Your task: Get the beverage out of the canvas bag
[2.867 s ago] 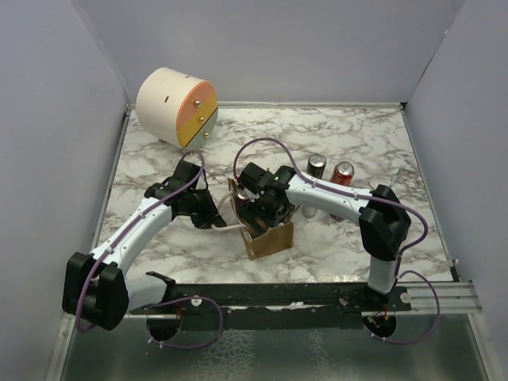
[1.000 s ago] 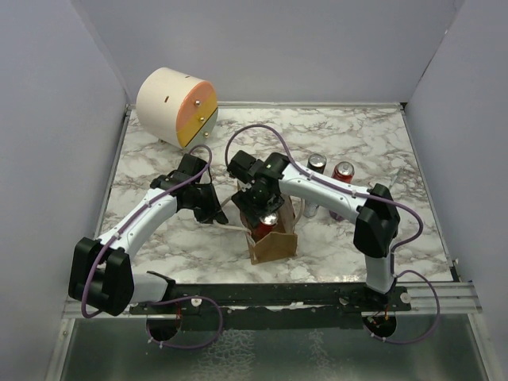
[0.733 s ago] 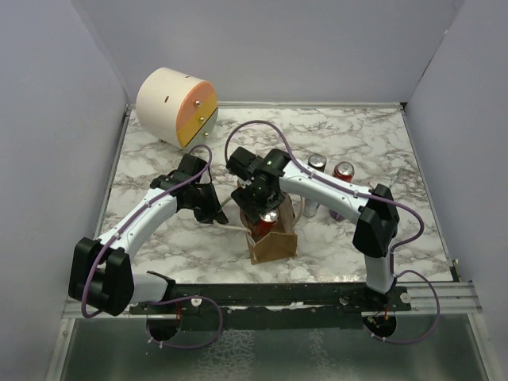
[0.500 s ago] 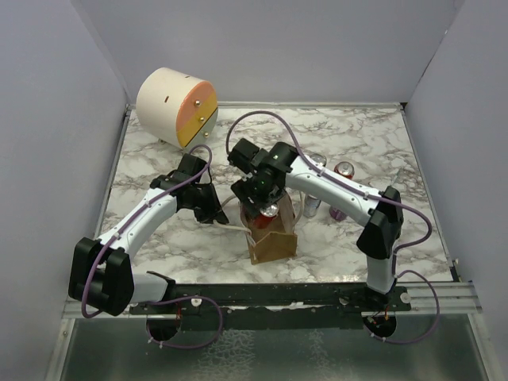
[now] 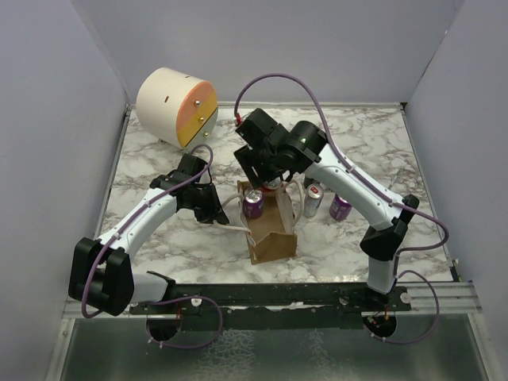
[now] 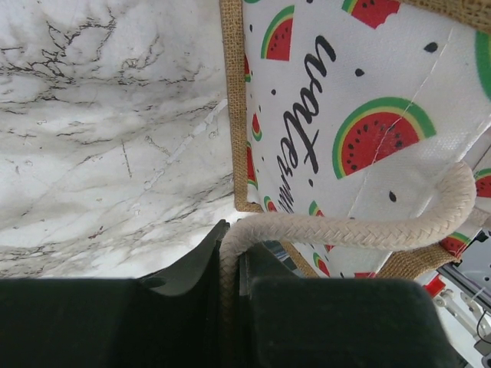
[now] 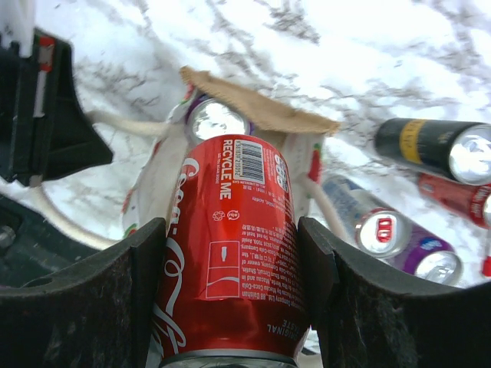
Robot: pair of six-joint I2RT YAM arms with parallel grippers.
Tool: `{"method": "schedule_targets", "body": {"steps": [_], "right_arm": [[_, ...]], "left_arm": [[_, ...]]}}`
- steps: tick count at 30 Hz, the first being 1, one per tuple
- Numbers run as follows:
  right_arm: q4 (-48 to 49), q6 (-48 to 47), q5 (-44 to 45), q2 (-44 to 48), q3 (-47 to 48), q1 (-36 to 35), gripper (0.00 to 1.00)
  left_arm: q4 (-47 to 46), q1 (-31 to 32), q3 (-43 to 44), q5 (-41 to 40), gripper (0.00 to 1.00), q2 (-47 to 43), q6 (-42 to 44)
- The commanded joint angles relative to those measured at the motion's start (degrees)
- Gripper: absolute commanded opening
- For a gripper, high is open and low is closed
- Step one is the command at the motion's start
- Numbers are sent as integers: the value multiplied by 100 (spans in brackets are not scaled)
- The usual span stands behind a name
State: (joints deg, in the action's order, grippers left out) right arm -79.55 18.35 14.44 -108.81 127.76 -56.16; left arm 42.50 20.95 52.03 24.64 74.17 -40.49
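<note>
The tan canvas bag [image 5: 272, 238] stands open at the table's middle, with its watermelon-print side [image 6: 360, 115] in the left wrist view. My left gripper [image 5: 211, 208] is shut on its white rope handle [image 6: 345, 230] at the bag's left. My right gripper [image 5: 268, 179] is shut on a red cola can [image 7: 230, 253] and holds it upright above the bag's far edge, clear of the opening. A purple can [image 5: 253, 203] still stands inside the bag; it also shows in the right wrist view [image 7: 215, 119].
Several cans stand or lie right of the bag: a silver-blue one [image 5: 313, 200], a purple one [image 5: 340, 208], and a black one [image 7: 430, 149] partly under my right arm. A cream-and-orange drum [image 5: 176, 107] sits at the back left.
My right gripper has risen out of the bag with the red can and moved toward the back. The purple can inside the bag is now uncovered. The left gripper has kept hold of the handle.
</note>
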Motion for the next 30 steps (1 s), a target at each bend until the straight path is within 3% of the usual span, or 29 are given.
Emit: {"method": "schedule_targets", "body": {"steps": [1,6,11,17,26,30], "right_arm": [[247,-36,1501,446,290,-34,2],[684,-106,2613,810,-24,152,2],[662,21,2732,1143,-349,740,2],[189,485,2320,1722,-1076,1290,2],[-105,1689,1245,3299,-3372,1318,2],[-113,1767,630,3706,-4137,1318,2]], "left_arm": [[-121,-35,-26,135,0,-132,83],[-68,-30,-46,190,0,-211,91],[47,-35,67,102,0,-203,208],[61,-16,89,108,0,-231,231],[-115,56,-261,272,0,-415,62],[-160,99,-377,307,0,-451,27]]}}
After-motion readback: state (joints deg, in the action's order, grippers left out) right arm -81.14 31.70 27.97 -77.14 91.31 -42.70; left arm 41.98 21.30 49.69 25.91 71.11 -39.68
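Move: The red can is already up in my right hand, over the bag, whose middle is about 4 cm back and 19 below. The clear table where I'd set it is roughly 21 cm to the right, 8 back and 25 below. The purple can stands some 22 cm right and 1 ahead, the silver one 14 right and 2 ahead, the black one 14 right and 12 ahead. From my left hand that clear spot is about 36 cm right, 2 back, 11 below. I carry the red can about 20 cm to the right, away from the bag, in an arc: first forward and up some 6 cm each, then back and down past where I began, coming in just this side of the purple can. My right wrist turns about 30 degrees clockwise, with its grip kept on the can, while my left hand keeps hold of the bag's rope handle. ##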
